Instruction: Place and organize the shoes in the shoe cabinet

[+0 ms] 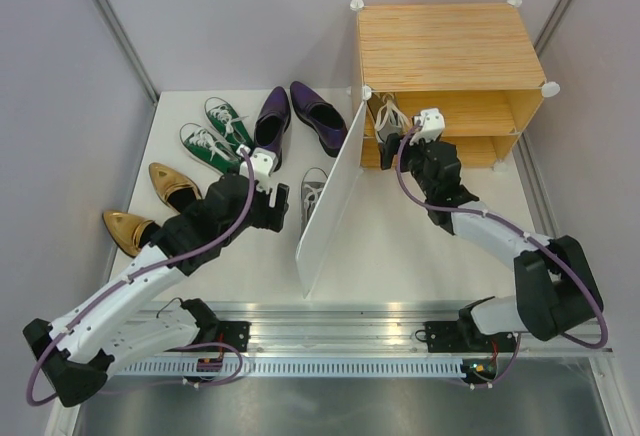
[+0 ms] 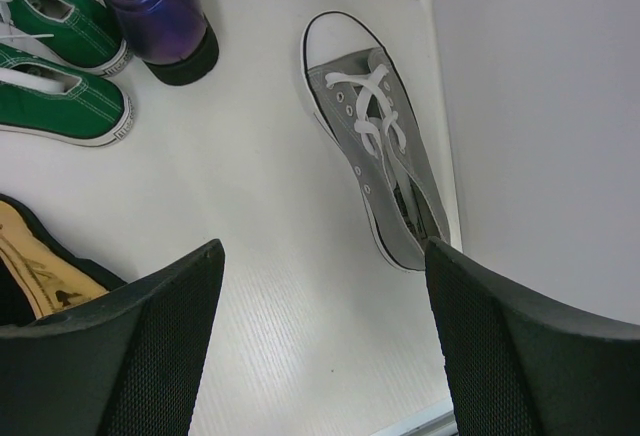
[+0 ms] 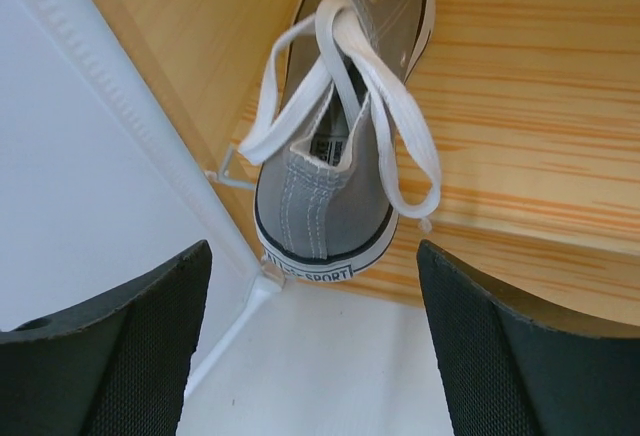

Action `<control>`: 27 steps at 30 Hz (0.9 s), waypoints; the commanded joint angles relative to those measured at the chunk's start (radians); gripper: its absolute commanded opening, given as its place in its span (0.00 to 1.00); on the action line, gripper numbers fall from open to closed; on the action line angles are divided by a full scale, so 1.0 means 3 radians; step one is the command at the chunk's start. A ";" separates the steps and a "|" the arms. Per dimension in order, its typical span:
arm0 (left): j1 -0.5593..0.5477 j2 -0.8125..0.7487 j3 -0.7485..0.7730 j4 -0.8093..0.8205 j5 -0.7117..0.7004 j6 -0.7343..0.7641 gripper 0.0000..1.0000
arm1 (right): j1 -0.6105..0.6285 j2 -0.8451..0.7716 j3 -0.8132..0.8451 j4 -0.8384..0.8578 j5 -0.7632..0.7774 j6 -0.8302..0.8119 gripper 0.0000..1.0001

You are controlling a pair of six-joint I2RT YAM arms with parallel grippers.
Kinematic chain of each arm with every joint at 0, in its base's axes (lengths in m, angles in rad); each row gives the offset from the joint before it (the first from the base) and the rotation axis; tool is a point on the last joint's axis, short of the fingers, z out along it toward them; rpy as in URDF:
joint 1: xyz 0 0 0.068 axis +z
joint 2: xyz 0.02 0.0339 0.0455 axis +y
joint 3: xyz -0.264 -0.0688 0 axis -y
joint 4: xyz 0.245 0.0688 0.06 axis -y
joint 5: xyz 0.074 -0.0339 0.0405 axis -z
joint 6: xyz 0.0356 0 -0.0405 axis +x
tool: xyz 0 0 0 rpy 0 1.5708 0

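The shoe cabinet (image 1: 440, 51) stands at the back right with its white door (image 1: 333, 191) swung open. One grey sneaker (image 3: 340, 156) lies on a cabinet shelf (image 3: 540, 106) at the left end, heel at the front edge. My right gripper (image 3: 315, 251) hangs open just in front of that heel, holding nothing. The other grey sneaker (image 2: 385, 171) lies on the table against the door (image 2: 550, 126). My left gripper (image 2: 320, 256) is open above the table near its heel. Green sneakers (image 1: 215, 136), purple shoes (image 1: 272, 121) and gold shoes (image 1: 172, 184) lie at the left.
The open door (image 3: 80, 186) splits the table between the two arms. Grey walls close in the left, back and right sides. A metal rail (image 1: 330, 341) with the arm bases runs along the near edge.
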 commanded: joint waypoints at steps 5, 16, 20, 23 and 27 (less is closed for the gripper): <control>0.0004 0.0117 -0.0044 0.0122 -0.0062 0.0137 0.84 | 0.0000 0.0297 0.0239 0.0283 -0.0001 -0.0067 0.84; 0.0004 0.0174 -0.0049 0.0122 -0.0078 0.0168 0.84 | -0.0016 0.0507 0.0469 0.0339 0.0020 -0.0093 0.58; 0.0004 0.0199 -0.0049 0.0127 -0.0072 0.0173 0.84 | -0.0011 0.0553 0.0520 0.0314 0.0000 -0.0113 0.52; 0.0009 0.0215 -0.0049 0.0127 -0.0072 0.0178 0.84 | -0.0016 0.0594 0.0566 0.0309 -0.0016 -0.0134 0.47; 0.0004 0.0230 -0.0049 0.0127 -0.0067 0.0178 0.84 | -0.0021 0.0650 0.0653 0.0319 0.0010 -0.0098 0.42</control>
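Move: The grey shoe lies toe-in on the cabinet's middle shelf, heel jutting out; its middle is about 14 cm ahead of the open right hand, 4 cm left and 2 cm below. The cabinet's left side wall stands some 15 cm ahead and 8 cm left, and the open door's middle 10 cm back and 11 cm left. From the left hand that shoe is roughly 28 cm ahead, 20 cm right and 5 cm below. The grey shoe's heel is what the right hand goes for: it sinks a couple of centimetres while pushing forward, comes back up about 1 cm and carries on, some 4 cm forward in all and slightly left. Its fingers straddle the heel and close until they pinch it from both sides, with rising grip effort. The left hand, still wide open and empty, sinks about 2.5 cm. ##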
